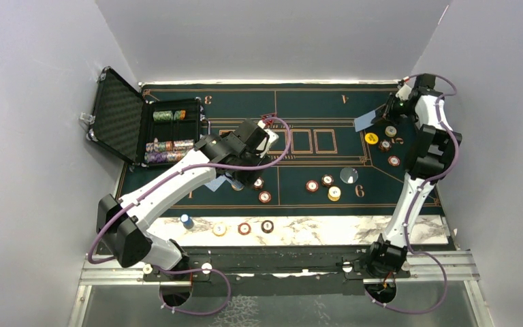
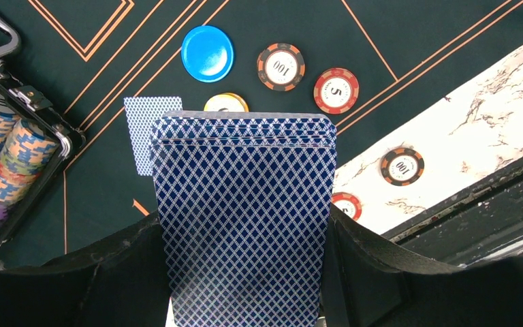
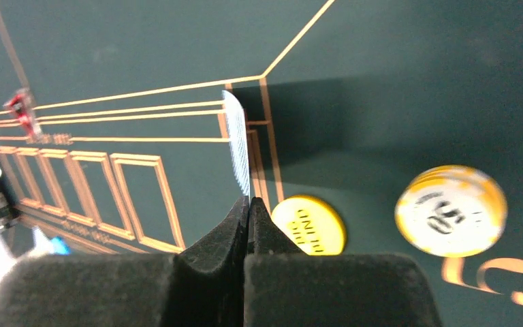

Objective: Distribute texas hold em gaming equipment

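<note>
My left gripper (image 2: 245,238) is shut on a deck of blue-backed playing cards (image 2: 245,204), held above the green mat (image 2: 395,41). Under it lie a single card (image 2: 141,133), a blue disc (image 2: 207,53), a yellow chip (image 2: 226,103) and two red-brown chips (image 2: 280,66). My right gripper (image 3: 248,204) is shut on one card (image 3: 237,146), seen edge-on, at the far right of the mat (image 1: 364,122). Below it lie a yellow disc (image 3: 310,225) and a yellow chip (image 3: 451,210). A small red marker (image 3: 20,109) stands farther off.
An open black case (image 1: 119,112) with chip stacks sits at the far left. Several chips (image 1: 312,186) and a clear disc (image 1: 349,174) lie mid-mat. More chips (image 1: 244,228) and a blue piece (image 1: 187,221) rest on the marble strip (image 1: 313,231) in front. Grey walls enclose the table.
</note>
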### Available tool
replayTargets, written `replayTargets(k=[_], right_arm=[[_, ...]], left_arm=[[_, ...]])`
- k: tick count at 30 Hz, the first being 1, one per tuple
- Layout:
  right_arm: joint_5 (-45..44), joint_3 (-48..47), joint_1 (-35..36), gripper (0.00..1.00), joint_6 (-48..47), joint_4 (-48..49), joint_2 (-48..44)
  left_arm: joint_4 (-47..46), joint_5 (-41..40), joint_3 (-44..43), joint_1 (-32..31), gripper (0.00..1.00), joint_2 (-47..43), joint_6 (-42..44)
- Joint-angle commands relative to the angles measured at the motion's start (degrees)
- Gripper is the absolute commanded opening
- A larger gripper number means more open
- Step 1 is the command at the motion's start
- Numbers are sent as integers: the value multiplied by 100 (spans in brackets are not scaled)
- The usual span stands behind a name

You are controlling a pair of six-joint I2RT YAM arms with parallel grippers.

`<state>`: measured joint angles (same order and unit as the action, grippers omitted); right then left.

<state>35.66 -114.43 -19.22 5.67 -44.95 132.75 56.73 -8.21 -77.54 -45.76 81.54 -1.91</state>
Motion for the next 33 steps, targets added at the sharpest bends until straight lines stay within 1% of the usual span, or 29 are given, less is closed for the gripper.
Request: replayTargets(k=[1,4,8,9,10,12,13,14,16,19,20,22,25,28,31,33], right_arm=[[-1186,-699,-55,1,-532,-623,455],[-1339,-794,-98,1,-554,-386,637],[-1440,-1307,-104,8,-513,-403,1091],[-1481,-1369,-115,13,-513,-415,1133],[-1529,-1379,-117,22,-516,-399,1101],[-1609,-1392,-118,45,-509,-285,991],[-1647,-1485,-125,54,-430,-270,948],[-1653,-1644,-125,60,-339,-332,920],[-1795,-1879,-109,64,-146,-517,704],[-2210,-1515,47,71,42,-655,-133],[-2078,-1163,77,73,160,-588,-472],[-1477,-307,90,76,418,-385,-1107],[-321,939,406,77,801,-10,-1795],[1030,2076,1246,80,1076,573,-2241],[2166,2921,2253,83,1545,1423,-2522],[2659,3635,2818,84,2347,2590,-2844]], left_arm=[[-19,-207,-24,14,0,32,-110],[-11,-252,-23,14,0,44,-160],[75,-267,-67,15,0,98,-239],[112,-275,-92,14,0,110,-239],[132,-290,-97,14,0,120,-239],[137,-311,-91,19,0,126,-239],[137,-302,-76,15,0,121,-241],[137,-278,-62,14,0,129,-225],[138,-250,-37,19,0,137,-179],[145,-138,-25,14,0,164,-46],[148,-95,-23,14,0,175,-8],[151,1,-23,14,0,193,89],[168,96,-50,8,0,246,200],[127,214,-70,-12,0,268,362],[-3,509,-80,-49,0,252,570],[-162,738,-32,-60,0,184,639]])
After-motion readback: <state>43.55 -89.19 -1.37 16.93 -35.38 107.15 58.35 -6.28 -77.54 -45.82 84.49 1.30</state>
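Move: The right hand already pinches a card; the spot on the felt where it ends up lies about 4 cm back, 3 cm left and 6 cm below. The yellow button is about 8 cm back and 2 cm left of the hand, the white-yellow chips some 6 cm back and 4 cm right. From the left hand, which holds the deck, the spot is about 23 cm ahead, 38 cm right and 16 cm down. Right hand shifts 5 cm right and down, opens to release the card, then rises and sweeps 25 cm left. ##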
